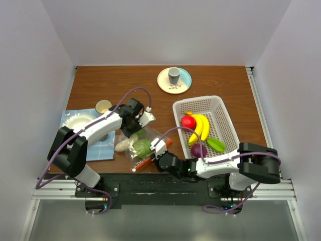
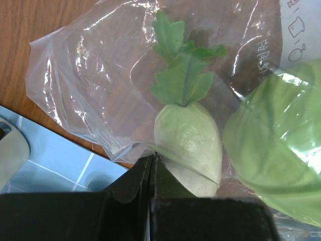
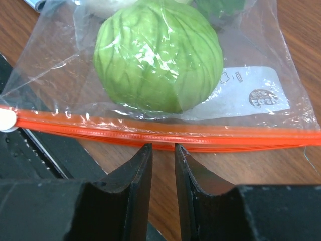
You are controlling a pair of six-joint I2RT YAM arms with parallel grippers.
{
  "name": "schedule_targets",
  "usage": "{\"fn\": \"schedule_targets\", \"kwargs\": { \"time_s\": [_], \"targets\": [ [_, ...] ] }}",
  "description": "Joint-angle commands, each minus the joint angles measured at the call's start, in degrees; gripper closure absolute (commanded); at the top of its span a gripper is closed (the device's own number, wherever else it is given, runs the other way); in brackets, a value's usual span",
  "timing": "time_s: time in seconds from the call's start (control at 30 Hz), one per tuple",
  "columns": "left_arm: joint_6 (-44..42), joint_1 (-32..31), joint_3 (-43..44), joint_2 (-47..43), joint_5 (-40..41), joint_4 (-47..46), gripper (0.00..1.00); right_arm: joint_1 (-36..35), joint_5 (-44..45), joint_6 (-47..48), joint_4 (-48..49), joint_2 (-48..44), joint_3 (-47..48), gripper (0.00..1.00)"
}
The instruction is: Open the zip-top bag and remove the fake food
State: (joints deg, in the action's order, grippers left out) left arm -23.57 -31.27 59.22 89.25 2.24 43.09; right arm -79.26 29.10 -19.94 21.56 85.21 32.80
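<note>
The clear zip-top bag point(image 1: 136, 153) lies at the table's front edge between both arms, its orange zip strip point(image 3: 200, 136) towards the right arm. Inside are a green cabbage point(image 3: 158, 55) and a pale radish with green leaves point(image 2: 188, 140). My left gripper point(image 2: 152, 159) is shut on a fold of the bag's plastic at the far side. My right gripper point(image 3: 163, 148) has its tips at the zip strip, jaws a narrow gap apart with only table between them. More fake food, a banana bunch point(image 1: 200, 128), a red fruit point(image 1: 188, 122), a green piece point(image 1: 216, 144) and a purple piece point(image 1: 198, 150), lies in the white basket point(image 1: 198, 101).
A plate point(image 1: 183, 85) with a grey cup point(image 1: 173, 75) stands at the back. A blue cloth point(image 1: 70, 118) with a white dish point(image 1: 80, 122) and a small bowl point(image 1: 103, 106) lie at the left. The zip's white slider point(image 3: 6, 121) sits at the strip's left end.
</note>
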Motion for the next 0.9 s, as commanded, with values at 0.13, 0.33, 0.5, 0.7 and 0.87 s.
{"fn": "schedule_targets", "kwargs": {
  "time_s": [0.13, 0.33, 0.5, 0.7, 0.87],
  "targets": [
    [-0.9, -0.1, 0.6, -1.3, 0.4, 0.4, 1.00, 1.3, 1.8, -0.7, 5.1, 5.5, 4.2, 0.68],
    [-0.9, 0.0, -0.1, -1.4, 0.2, 0.3, 1.00, 1.5, 2.0, -0.7, 8.5, 7.9, 5.9, 0.28],
    [-0.2, -0.1, 0.5, -0.9, -1.0, 0.3, 1.00, 1.5, 2.6, 1.3, 10.4, 9.4, 8.2, 0.08],
    [1.9, -1.7, -0.8, 0.4, -7.2, 0.6, 1.00, 1.5, 2.8, 3.5, 12.3, 13.1, 11.1, 0.01],
    [2.4, -3.2, -4.6, 2.1, -10.3, -0.7, 1.00, 1.9, 2.5, 3.0, 12.3, 17.0, 13.7, 0.01]
  ]
}}
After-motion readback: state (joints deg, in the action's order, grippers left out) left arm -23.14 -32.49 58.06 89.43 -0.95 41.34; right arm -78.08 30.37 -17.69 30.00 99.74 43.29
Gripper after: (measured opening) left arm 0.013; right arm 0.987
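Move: The cabbage, still in the bag, lies about 5 cm ahead of the right hand and 6 cm to its left, its middle some 2 cm lower. The bag's orange zip mouth is only about 2 cm ahead and 1 cm left of that hand; the white radish is about 8 cm ahead and 13 cm left. From the left hand, the cabbage lies some 6 cm back and 7 cm to the right, about 2 cm lower. Leftward and somewhat forward, the right hand goes in through the orange mouth towards the cabbage, about 6 cm left in all. It first dips nearly 2 cm, then comes back up as its fingers spread from partly shut to wide open, holding the mouth apart and straddling the cabbage. The left hand keeps its closed pinch on the bag film, easing about 1.5 cm right at the last. ##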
